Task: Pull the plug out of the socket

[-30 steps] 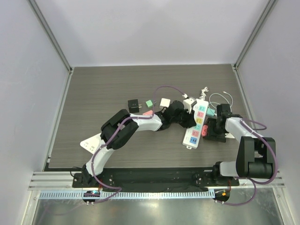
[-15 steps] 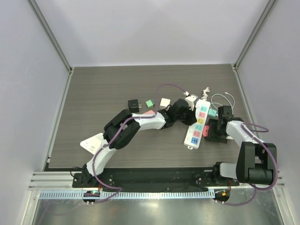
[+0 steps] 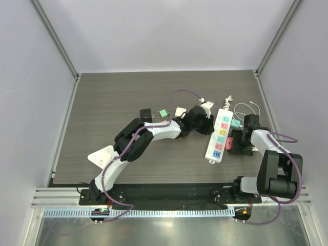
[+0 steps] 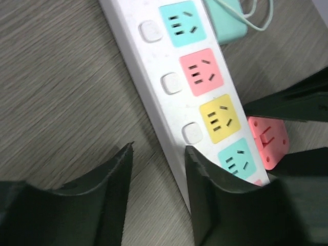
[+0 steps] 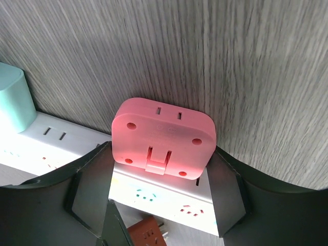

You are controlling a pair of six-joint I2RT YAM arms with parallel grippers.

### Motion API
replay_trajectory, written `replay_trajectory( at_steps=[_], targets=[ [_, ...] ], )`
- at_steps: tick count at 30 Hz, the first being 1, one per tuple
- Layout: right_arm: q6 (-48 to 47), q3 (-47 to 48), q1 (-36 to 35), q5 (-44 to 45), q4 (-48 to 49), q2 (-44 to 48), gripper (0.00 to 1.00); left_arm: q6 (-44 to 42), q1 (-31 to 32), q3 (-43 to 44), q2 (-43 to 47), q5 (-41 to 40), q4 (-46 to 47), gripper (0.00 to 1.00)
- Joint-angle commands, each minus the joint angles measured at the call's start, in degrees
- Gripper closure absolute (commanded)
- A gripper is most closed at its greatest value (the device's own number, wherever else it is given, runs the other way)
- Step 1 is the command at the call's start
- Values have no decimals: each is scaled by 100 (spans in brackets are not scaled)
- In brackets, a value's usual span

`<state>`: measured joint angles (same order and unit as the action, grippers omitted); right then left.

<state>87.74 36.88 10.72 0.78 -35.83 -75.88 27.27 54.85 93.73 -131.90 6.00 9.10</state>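
Observation:
The white power strip (image 3: pixel 219 134) with coloured sockets lies slanted right of centre. A pink plug (image 5: pixel 161 136) sits against its right side, and my right gripper (image 5: pixel 160 169) is shut on it, one finger on each flank. In the top view that gripper (image 3: pixel 239 140) is right of the strip. My left gripper (image 3: pixel 204 123) is at the strip's left edge, open. In the left wrist view its right finger (image 4: pixel 220 200) overlaps the strip (image 4: pixel 174 82), its left finger (image 4: pixel 102 195) is over bare table, and the pink plug (image 4: pixel 266 141) shows past the strip.
A teal plug (image 4: pixel 225 23) with a white cable (image 3: pixel 246 108) sits on the strip's right side further back. Loose black (image 3: pixel 146 115), green (image 3: pixel 163 113) and white (image 3: pixel 180 111) plugs lie left of my left gripper. A white card (image 3: pixel 100 156) is at front left. A red-brown plug (image 5: pixel 148 237) lies under the left gripper.
The strip has shifted slightly right. My left gripper has moved back along its left edge and opened a little. My right gripper has drifted right, still on the pink plug.

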Motion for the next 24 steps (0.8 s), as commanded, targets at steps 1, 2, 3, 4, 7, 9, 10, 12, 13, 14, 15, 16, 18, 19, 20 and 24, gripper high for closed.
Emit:
replay_trajectory(
  at_steps=[1,2,3,4,7,9,10,12,13,14,15,16,18,19,20,24],
  targets=[
    [-346,12,44,239,-196,-15,99,-423,-45,196,146,-160,-892,50],
    [-363,-14,44,230,-196,2,99,-467,-36,259,138,-152,-1049,45],
    [-381,-49,44,213,-178,29,99,-511,-36,329,120,-160,-1094,40],
    [-407,-67,35,178,-170,90,99,-547,-18,443,85,-152,-1165,33],
    [-425,-129,0,142,-126,204,99,-599,69,759,-134,-274,-1305,25],
    [-442,-155,-35,116,-117,266,99,-600,131,900,-248,-415,-1332,24],
    [-460,-155,-44,107,-117,275,99,-617,192,1058,-284,-555,-1341,22],
    [-469,-181,-44,81,-108,284,99,-661,263,1182,-319,-844,-1367,21],
    [-460,-190,-52,46,-99,284,99,-679,324,1278,-337,-942,-1367,19],
    [-477,-190,-53,19,-90,284,99,-661,342,1331,-337,-995,-1367,18],
    [-469,-190,-53,10,-64,267,99,-626,360,1358,-354,-1065,-1367,18],
    [-469,-182,-61,-7,-55,258,99,-600,386,1419,-389,-1127,-1376,14],
    [-469,-164,-70,-16,-20,240,99,-539,412,1507,-468,-1241,-1359,13],
    [-469,-164,-96,-7,-11,231,99,-512,430,1612,-547,-1259,-1367,12],
    [-469,-164,-96,1,15,214,99,-486,439,1656,-583,-1268,-1367,12],
    [-469,-173,-114,-218,76,152,99,-354,509,1964,-811,-1373,-1490,12]
  ],
)
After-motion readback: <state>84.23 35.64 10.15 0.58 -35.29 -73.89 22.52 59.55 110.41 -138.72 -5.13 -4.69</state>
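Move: The power strip's middle is about 4 cm to the right of my left hand, 5 cm back and 3 cm lower. From that hand the pink plug lies some 9 cm right and 8 cm back, and the teal plug about 11 cm right and 1 cm ahead, both about 3 cm lower. My right hand already holds the pink plug between its fingertips; from there the strip's middle is about 6 cm left and 3 cm ahead. I spread my left fingers from partly shut to nearly wide open, easing about 1 cm left, then reach about 4 cm right over the power strip's near edge to straddle it, with a slight wrist roll of some 10 degrees. My right hand keeps its pinch on the pink plug and all but stays put, turning a few degrees counter-clockwise. ##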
